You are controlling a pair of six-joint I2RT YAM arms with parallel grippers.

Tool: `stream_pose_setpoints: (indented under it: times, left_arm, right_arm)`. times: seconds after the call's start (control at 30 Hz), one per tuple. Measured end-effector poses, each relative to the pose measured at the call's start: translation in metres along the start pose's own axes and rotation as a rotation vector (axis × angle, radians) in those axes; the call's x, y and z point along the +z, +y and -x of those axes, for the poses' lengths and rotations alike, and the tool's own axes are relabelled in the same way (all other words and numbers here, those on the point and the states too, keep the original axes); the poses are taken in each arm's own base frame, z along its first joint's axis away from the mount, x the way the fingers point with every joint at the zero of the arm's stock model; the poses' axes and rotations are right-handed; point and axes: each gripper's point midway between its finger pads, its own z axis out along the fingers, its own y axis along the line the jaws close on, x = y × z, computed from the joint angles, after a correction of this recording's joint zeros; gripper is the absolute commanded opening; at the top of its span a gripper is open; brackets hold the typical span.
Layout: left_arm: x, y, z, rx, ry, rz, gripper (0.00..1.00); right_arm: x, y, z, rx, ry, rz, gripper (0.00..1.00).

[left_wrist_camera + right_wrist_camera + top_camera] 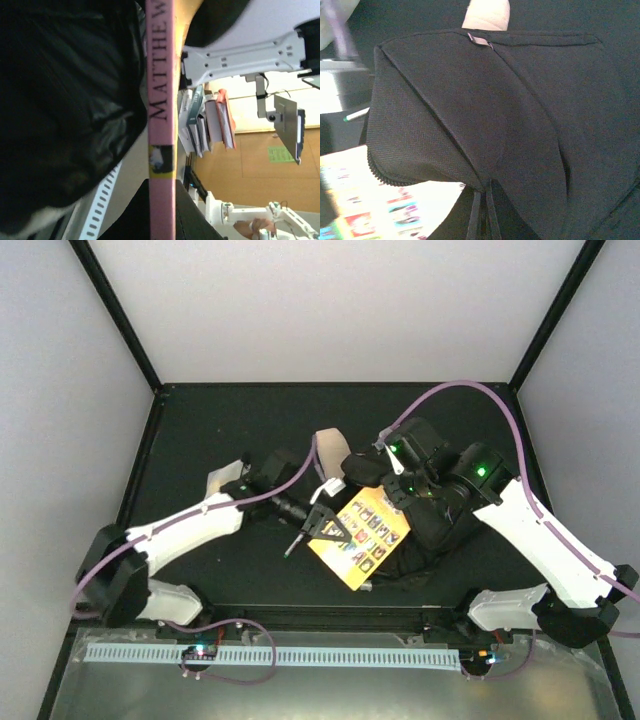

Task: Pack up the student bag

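The student bag (440, 520), a large black fabric backpack, lies at the centre right of the table. My right gripper (400, 483) is shut on the edge of its front flap (470, 125) and lifts it; the thin dark fingers (479, 220) pinch the fabric from below. A yellow picture book (362, 533) lies tilted at the bag's mouth, part of it under the raised flap (375, 210). My left gripper (325, 523) is shut on the book. Its pink spine (161, 100) runs up between the black fingers (131, 212).
A beige pouch (330, 447) lies just behind the bag, also seen in the right wrist view (487, 14). A whitish item (224, 481) sits by the left arm's wrist. A green-capped white marker (356, 115) lies left of the bag. Black frame posts edge the table.
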Motion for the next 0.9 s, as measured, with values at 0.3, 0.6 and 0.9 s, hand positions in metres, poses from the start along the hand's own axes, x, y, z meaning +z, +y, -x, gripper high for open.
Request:
stream_pose_setpoints:
  times: [0.3,0.6,0.9]
  left_arm:
    - [0.024,0.057,0.027,-0.121,0.051,0.187,0.02]
    - [0.043,0.048,0.041,-0.155,-0.006,0.147,0.02]
    - [0.07,0.061,0.06,-0.294,-0.089,0.05,0.03]
  right_arm:
    - [-0.002,0.0,0.001,-0.002,0.001,0.002,0.05]
    - [-0.003,0.002,0.0,0.001,0.005,0.017,0.05]
    - [0.0,0.007,-0.004,0.02,0.015,0.049,0.05]
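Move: The left hand already pinches the yellow book by its spine; the bag's open mouth lies about 11 cm to its right, about level with it fore and aft, and some 8 cm lower. The pencil case is 16 cm ahead, 2 cm left, the marker 4 cm back and 11 cm left, both about 20 cm below. From the right hand, pinching the bag's flap, the mouth is some 10 cm back, 2 cm right and 14 cm down. Left hand feeds its book about 8 cm right, down and forward under the flap the right still holds. ##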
